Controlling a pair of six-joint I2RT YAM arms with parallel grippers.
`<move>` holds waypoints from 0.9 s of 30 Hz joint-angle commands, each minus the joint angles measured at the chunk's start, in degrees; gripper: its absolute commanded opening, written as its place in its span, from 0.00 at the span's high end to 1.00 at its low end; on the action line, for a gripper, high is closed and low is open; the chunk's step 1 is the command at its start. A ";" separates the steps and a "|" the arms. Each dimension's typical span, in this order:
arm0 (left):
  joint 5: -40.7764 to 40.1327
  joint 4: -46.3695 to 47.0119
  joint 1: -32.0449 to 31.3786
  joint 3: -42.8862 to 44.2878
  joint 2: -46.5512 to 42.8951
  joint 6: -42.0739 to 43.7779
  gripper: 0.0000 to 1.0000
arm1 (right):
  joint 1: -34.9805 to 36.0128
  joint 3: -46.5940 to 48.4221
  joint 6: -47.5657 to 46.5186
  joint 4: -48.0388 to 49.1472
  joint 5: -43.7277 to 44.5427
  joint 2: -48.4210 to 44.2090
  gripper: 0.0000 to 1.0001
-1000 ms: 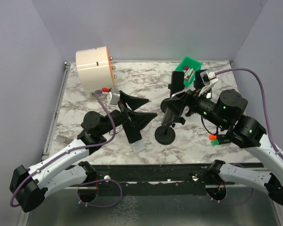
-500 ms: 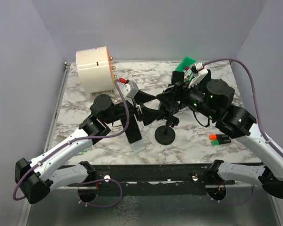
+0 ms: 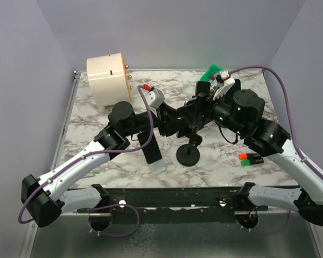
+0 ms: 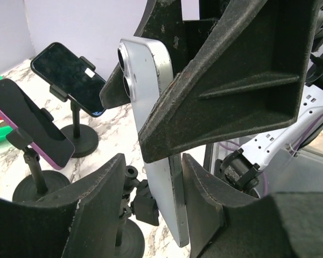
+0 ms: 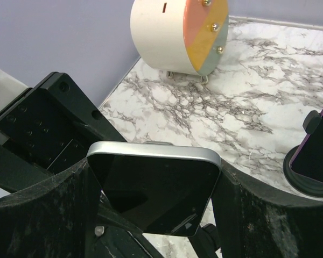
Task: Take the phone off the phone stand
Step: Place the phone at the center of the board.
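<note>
The phone (image 5: 156, 188), silver-edged with a black screen, is held across its width by my right gripper (image 5: 157, 172), which is shut on its upper end. In the left wrist view the phone's silver back (image 4: 151, 107) with two lenses stands upright. My left gripper (image 4: 153, 164) is open around its lower end. The right finger lies almost against the phone's edge, and the left finger stands apart beside the phone stand's black clamp (image 4: 145, 207). From above, both grippers (image 3: 169, 121) (image 3: 196, 113) meet over the stand's round base (image 3: 188, 156).
A white and peach drum (image 3: 109, 79) stands at the back left and a green bin (image 3: 215, 75) at the back. Two more phones, purple (image 4: 29, 123) and black (image 4: 70, 75), sit on their own stands. Another dark phone (image 3: 151, 148) is front left. Small red and green pieces (image 3: 250, 158) lie right.
My left arm has swung in to the stand and its jaws have narrowed around the phone's lower end. The right gripper has shifted back slightly and kept its hold.
</note>
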 commanded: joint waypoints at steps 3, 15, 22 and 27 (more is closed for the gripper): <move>2.23 0.40 -0.47 2.20 1.44 -0.94 0.58 | -0.11 2.19 1.42 2.68 -1.81 -0.05 1.00; -0.56 0.31 -0.67 3.14 1.96 -0.02 1.00 | -0.11 1.21 1.19 2.76 -3.32 -1.81 0.86; -4.42 1.27 -0.70 2.48 -0.07 -0.14 1.00 | -0.10 0.69 1.23 3.72 -5.33 -3.84 0.31; -4.71 1.51 -0.71 2.05 -0.37 -0.53 1.00 | -0.16 0.52 1.63 3.99 -6.65 -4.06 0.22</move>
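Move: The left hand's open fingers already straddle the lower part of the phone: its middle is about 3 cm to the right of that hand and 3 cm above. The right hand still holds the phone by its long edges, the middle some 2 cm below it. From the left hand, the emptied stand is roughly 4 cm back, 5 cm right and 10 cm lower; the purple phone on its stand is about 12 cm ahead, 9 cm right and 6 cm lower. The left fingers close on the phone's front and back, pinching its lower half while that hand creeps about 1 cm to the right. The right hand keeps it by the long edges, shifts slightly forward and right, then rises about 2 cm and draws back 1.5 cm, while the left lifts some 1.5 cm with its grip shut. ##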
